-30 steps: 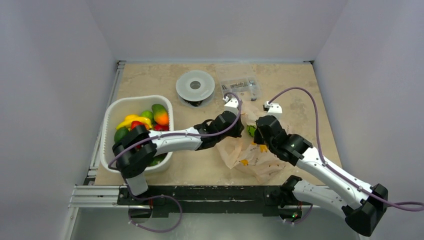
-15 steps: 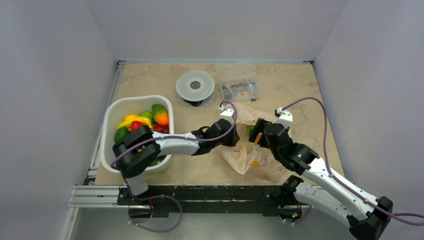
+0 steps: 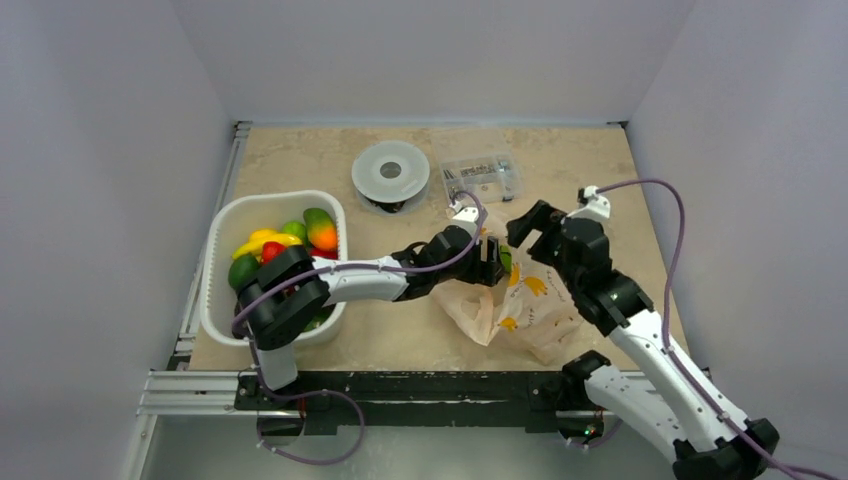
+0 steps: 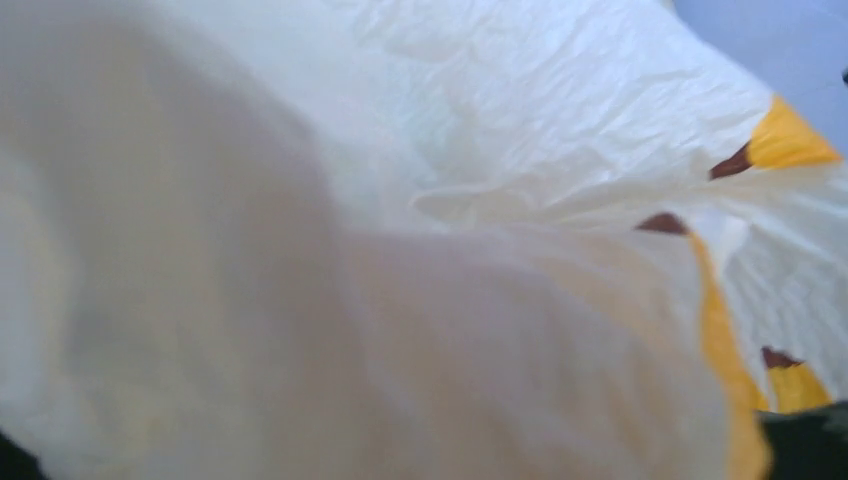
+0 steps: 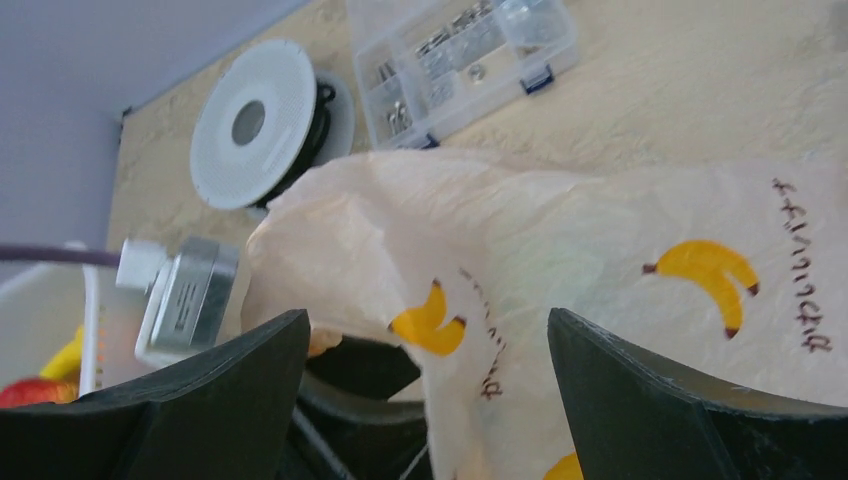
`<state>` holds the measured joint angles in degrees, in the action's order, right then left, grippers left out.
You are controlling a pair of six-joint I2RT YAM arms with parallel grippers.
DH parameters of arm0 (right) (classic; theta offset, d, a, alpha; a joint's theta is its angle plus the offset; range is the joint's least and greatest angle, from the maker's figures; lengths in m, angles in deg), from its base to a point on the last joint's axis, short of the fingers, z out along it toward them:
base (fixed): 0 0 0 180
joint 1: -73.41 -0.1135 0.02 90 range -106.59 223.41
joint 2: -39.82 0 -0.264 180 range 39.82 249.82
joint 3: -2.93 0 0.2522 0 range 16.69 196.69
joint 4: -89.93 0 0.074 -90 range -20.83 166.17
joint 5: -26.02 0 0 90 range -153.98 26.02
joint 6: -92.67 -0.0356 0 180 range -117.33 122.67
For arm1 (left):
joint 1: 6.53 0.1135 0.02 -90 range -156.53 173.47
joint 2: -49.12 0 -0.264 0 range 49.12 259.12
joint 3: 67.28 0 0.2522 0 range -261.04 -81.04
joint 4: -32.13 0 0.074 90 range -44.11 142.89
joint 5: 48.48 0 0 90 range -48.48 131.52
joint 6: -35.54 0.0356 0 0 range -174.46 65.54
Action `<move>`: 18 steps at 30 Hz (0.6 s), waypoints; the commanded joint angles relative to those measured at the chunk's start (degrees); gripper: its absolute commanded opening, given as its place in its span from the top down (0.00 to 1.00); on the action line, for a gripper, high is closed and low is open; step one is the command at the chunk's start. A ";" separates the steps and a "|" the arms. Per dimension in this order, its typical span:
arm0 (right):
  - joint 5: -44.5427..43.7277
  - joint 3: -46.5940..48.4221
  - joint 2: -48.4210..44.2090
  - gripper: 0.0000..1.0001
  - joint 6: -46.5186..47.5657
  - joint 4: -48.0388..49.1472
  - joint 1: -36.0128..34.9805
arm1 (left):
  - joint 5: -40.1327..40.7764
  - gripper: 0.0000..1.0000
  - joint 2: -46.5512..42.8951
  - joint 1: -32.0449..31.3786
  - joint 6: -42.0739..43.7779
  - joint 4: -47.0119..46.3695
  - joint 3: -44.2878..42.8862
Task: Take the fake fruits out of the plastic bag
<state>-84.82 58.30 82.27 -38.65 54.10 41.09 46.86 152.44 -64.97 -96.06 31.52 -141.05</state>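
Note:
The pale-peach plastic bag (image 3: 530, 310) with banana prints lies crumpled right of centre. A green fake fruit (image 3: 506, 262) peeks from its mouth. My left gripper (image 3: 491, 262) is pushed into that mouth, fingers spread, nothing seen between them. The left wrist view shows only bag film (image 4: 450, 150); its fingers are hidden. Just above the bag's far edge, my right gripper (image 3: 527, 222) hangs open. In the right wrist view the wide-apart jaws of the right gripper (image 5: 430, 335) frame the bag (image 5: 600, 260) without pinching it. More fake fruits (image 3: 290, 240), including a mango (image 3: 320, 232), fill the basket.
The white basket (image 3: 222, 290) stands at the left edge under the left arm. A white spool (image 3: 390, 172) (image 5: 255, 125) and a clear box of small parts (image 3: 483, 178) (image 5: 460, 60) sit at the back. Grey walls close in on three sides.
Both grippers went from shut to open, letting go of the bag. The left reached right into the bag's mouth. The right pulled back toward the far right; the bag settled.

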 commanded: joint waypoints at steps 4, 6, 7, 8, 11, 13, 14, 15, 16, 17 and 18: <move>30.17 4.50 14.88 0.20 3.95 6.98 25.26 | -3.93 0.01 4.33 0.78 2.46 3.19 -9.15; 37.46 3.99 20.83 0.26 4.47 8.82 28.34 | -3.79 0.00 5.47 0.78 2.82 5.06 -11.08; 40.28 3.48 22.75 0.28 4.88 10.27 28.84 | -3.75 0.00 6.08 0.78 3.11 5.97 -12.04; 41.43 2.76 23.87 0.30 4.59 11.68 28.89 | -3.68 0.00 6.68 0.79 3.37 6.73 -12.87; 42.34 0.27 25.84 0.37 2.23 16.26 29.73 | -3.56 0.00 8.45 0.78 3.52 7.84 -14.62; 41.62 -0.49 27.57 0.40 2.13 17.44 30.31 | -3.63 0.00 9.61 0.78 3.74 8.31 -15.74; 41.39 -1.06 28.60 0.40 2.01 18.02 30.45 | -3.78 0.00 10.14 0.78 3.85 8.53 -16.21; 41.82 -1.99 30.06 0.41 1.77 19.30 30.73 | -3.91 0.00 10.54 0.78 3.93 8.61 -16.71; 42.46 -2.68 30.76 0.41 1.62 20.06 30.88 | -4.01 0.00 10.98 0.78 4.00 8.70 -16.96; 43.23 -3.42 31.78 0.41 1.34 21.24 30.91 | -4.09 0.00 11.44 0.78 4.11 8.98 -17.56; 44.36 -4.03 32.86 0.41 0.85 22.43 30.91 | -4.22 0.00 11.85 0.78 4.16 9.27 -17.97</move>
<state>-45.85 56.55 112.50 -36.42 69.12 71.43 43.58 163.00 -64.36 -93.62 39.93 -155.61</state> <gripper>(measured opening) 0.593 0.998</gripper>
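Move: The green fruit in the bag's mouth lies about 2 cm ahead of the left hand, 3 cm to its right and 4 cm below. From the right hand, the bag's far side is about 8 cm ahead, 4 cm to the right and 13 cm below. The green fruit is about 1 cm ahead of this hand, 2 cm to its left and 16 cm below; the parts box is about 17 cm ahead, 6 cm left and 20 cm below. Swing the right gripper forward and to its right, clear of the left hand, then plunge about 11 cm towards the bag's far side, tipping the fingers some 20 degrees further down and closing them partway. Meanwhile open the left gripper fully, edge it about 4 cm right and a little forward to the green fruit, and finish by sinking. ##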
